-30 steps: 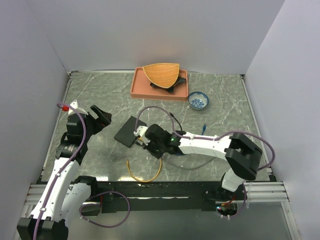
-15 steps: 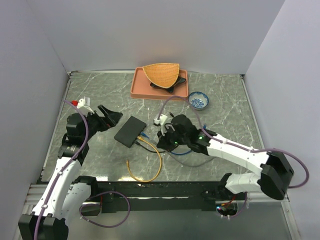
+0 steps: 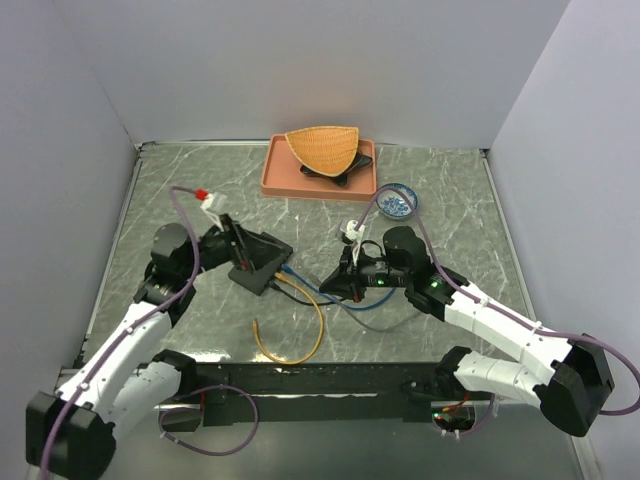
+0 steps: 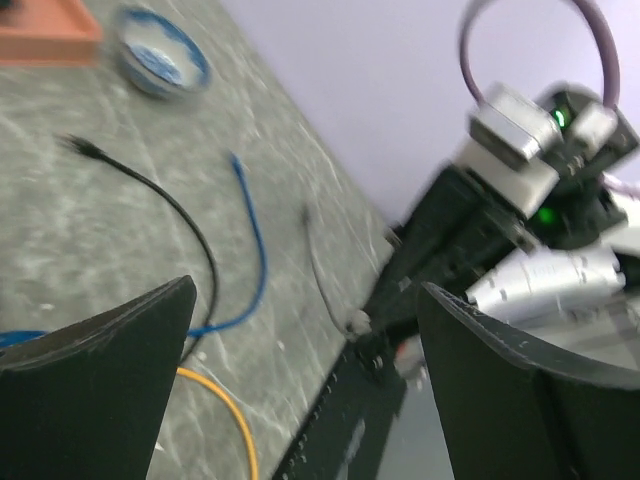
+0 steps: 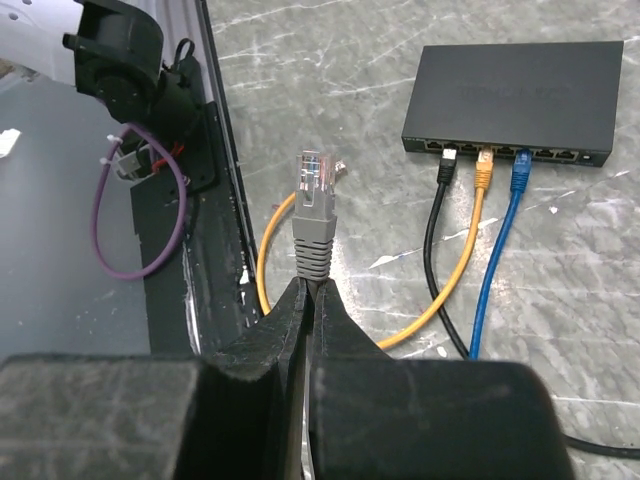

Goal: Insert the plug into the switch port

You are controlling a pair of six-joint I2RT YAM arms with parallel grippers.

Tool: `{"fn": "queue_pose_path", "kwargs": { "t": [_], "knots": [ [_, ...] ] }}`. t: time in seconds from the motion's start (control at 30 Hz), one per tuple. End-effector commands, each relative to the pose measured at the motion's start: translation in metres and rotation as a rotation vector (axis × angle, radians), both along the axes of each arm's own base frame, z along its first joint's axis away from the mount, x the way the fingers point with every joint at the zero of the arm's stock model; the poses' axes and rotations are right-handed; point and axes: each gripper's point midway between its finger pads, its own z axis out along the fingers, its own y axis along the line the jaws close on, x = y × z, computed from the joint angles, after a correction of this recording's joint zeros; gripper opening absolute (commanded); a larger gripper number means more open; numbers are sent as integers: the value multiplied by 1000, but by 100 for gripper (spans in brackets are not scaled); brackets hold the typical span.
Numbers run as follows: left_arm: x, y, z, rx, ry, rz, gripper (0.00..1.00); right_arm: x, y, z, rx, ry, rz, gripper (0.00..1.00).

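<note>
The switch [image 5: 515,95] is a flat black box with its row of ports facing my right wrist camera. Black [image 5: 448,160], orange [image 5: 484,168] and blue [image 5: 520,172] plugs sit in three ports. My right gripper [image 5: 310,285] is shut on the grey cable just behind the grey plug [image 5: 313,200], which points toward the switch from a short distance to its right. In the top view the right gripper [image 3: 335,283] is right of the switch [image 3: 258,277]. My left gripper [image 3: 262,252] hovers open over the switch, nothing between its fingers [image 4: 100,370].
An orange tray [image 3: 275,178] at the back holds a wicker basket [image 3: 322,147] on a black dish. A blue-patterned bowl [image 3: 397,201] stands to its right. An orange cable loop [image 3: 300,345] and blue and grey cables lie between the arms, near the black front rail [image 5: 215,200].
The left arm has swung right and now reaches over the switch, jaws still open. The right arm has lifted, staying just right of the switch, still holding the grey plug.
</note>
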Motion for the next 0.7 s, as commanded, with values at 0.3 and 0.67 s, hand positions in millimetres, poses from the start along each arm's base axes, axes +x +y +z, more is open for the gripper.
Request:
{"fn": "queue_pose_path", "kwargs": {
  "t": [0.3, 0.67],
  "knots": [
    [-9, -73, -20, 192, 31, -218, 69, 15, -2, 15, 43, -38, -72, 0],
    [-18, -94, -26, 235, 33, -289, 49, 20, -5, 11, 30, -34, -100, 0]
  ]
}}
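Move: The grey plug, sticking out of the right hand's shut fingers, lies about 11 cm to the left hand's right, 5 cm back and 6 cm lower; from the right hand it is some 3 cm to the left, level fore and aft, and 1 cm below. On the table, the switch is about 7 cm ahead of the left hand, 3 cm left and 23 cm down. The yellow plug in it sits some 5 cm to the right of the switch's middle and 4 cm nearer the robot. The left fingers come in around the grey plug just beyond the right fingertips, though whether they touch it can't be seen. That hand sweeps about 9 cm right and sinks some 5 cm, drawing back slightly, turning clockwise and tipping down about 15 degrees each while its wide-open fingers partly close. The right hand keeps its hold on the plug and eases about 1 cm forward. ##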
